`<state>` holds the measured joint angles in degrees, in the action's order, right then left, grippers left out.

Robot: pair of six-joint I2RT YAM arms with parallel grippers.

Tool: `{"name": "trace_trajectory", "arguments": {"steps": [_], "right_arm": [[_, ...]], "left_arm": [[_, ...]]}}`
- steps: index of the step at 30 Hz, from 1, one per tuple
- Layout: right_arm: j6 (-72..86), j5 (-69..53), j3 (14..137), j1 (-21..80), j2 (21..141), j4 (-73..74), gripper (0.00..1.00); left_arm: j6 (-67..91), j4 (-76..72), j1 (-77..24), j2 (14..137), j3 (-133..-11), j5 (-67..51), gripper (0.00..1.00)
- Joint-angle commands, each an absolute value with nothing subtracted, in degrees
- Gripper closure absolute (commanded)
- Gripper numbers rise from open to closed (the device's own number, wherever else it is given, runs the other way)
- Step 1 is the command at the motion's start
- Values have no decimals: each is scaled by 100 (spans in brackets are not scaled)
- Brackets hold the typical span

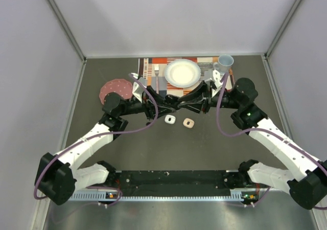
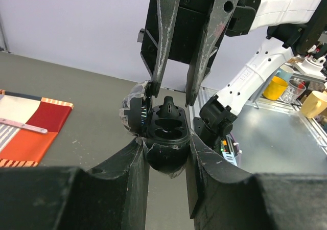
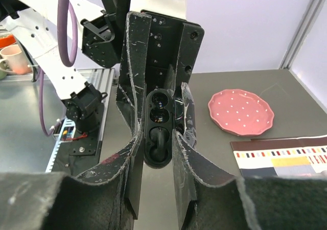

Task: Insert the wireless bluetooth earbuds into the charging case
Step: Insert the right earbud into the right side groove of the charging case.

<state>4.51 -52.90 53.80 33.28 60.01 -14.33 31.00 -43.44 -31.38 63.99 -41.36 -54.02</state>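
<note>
A black charging case (image 2: 164, 158) hangs open above the table's middle, and my left gripper (image 2: 166, 148) is shut on its body. One black earbud (image 2: 168, 110) stands in a slot of the case, stem up. My right gripper (image 2: 172, 97) comes in from the opposite side, open, one fingertip on each side of that earbud. In the right wrist view the earbud (image 3: 159, 138) lies in the case (image 3: 157, 161) between my right gripper's fingers (image 3: 156, 138). From above, the two grippers (image 1: 166, 103) (image 1: 186, 102) meet tip to tip and hide the case.
A small white case (image 1: 170, 119) and a pale pink case (image 1: 188, 123) lie on the table just in front of the grippers. Behind them are a striped placemat (image 1: 153, 66) with a white plate (image 1: 182, 72), a fork (image 1: 156, 76), a mug (image 1: 224, 63), and a pink dotted plate (image 1: 115, 90).
</note>
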Motion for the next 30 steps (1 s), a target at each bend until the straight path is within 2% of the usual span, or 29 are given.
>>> {"name": "trace_trajectory", "arguments": {"steps": [1, 5, 7, 11, 12, 20, 30], "right_arm": [[597, -5036, 5537, 3375, 5819, -1950, 71], [659, -4747, 5493, 3375, 5696, -2092, 72], [677, -4641, 5449, 3375, 5634, -2127, 77], [834, -4684, 5458, 3375, 5686, -2118, 93], [887, -4702, 5475, 3366, 5704, -2101, 100], [1291, -5413, 5467, 3375, 5810, -2188, 100], [1160, -5362, 5397, 3384, 5924, -1899, 100]], "left_arm": [[2866, -4457, -3155, 6170, -4166, -5458, 100], [2681, -4307, -3155, 6056, -4105, -5291, 100], [2628, -4175, -3155, 6012, -4113, -5265, 100], [2602, -4148, -3155, 6012, -4122, -5256, 100], [2602, -4148, -3155, 6012, -4122, -5256, 100], [2540, -4061, -3164, 5985, -4113, -5071, 100], [2575, -4235, -3164, 5907, -4157, -5080, 100]]}}
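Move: The black right earbud already stands in the right end groove of the black charging case. It sits between the right hand's parted fingertips, about 1 cm to the hand's left and 1 cm below, level fore and aft. The raised case lid is some 3 cm ahead of the earbud and 1 cm left of it, and the empty left groove about 3 cm left of the earbud. From the left hand, which grips the case, the earbud lies about 3 cm right and 1 cm up. The right hand lifts its parted fingers about 3 cm straight up off either side of the earbud, tilting only slightly, and shuts them on nothing near the top of the rise. With the fingers shut it then eases about 1.5 cm back towards the bases and sinks a little, staying clear above the case, which the left hand keeps pinched nearly still with its mouth facing up. ##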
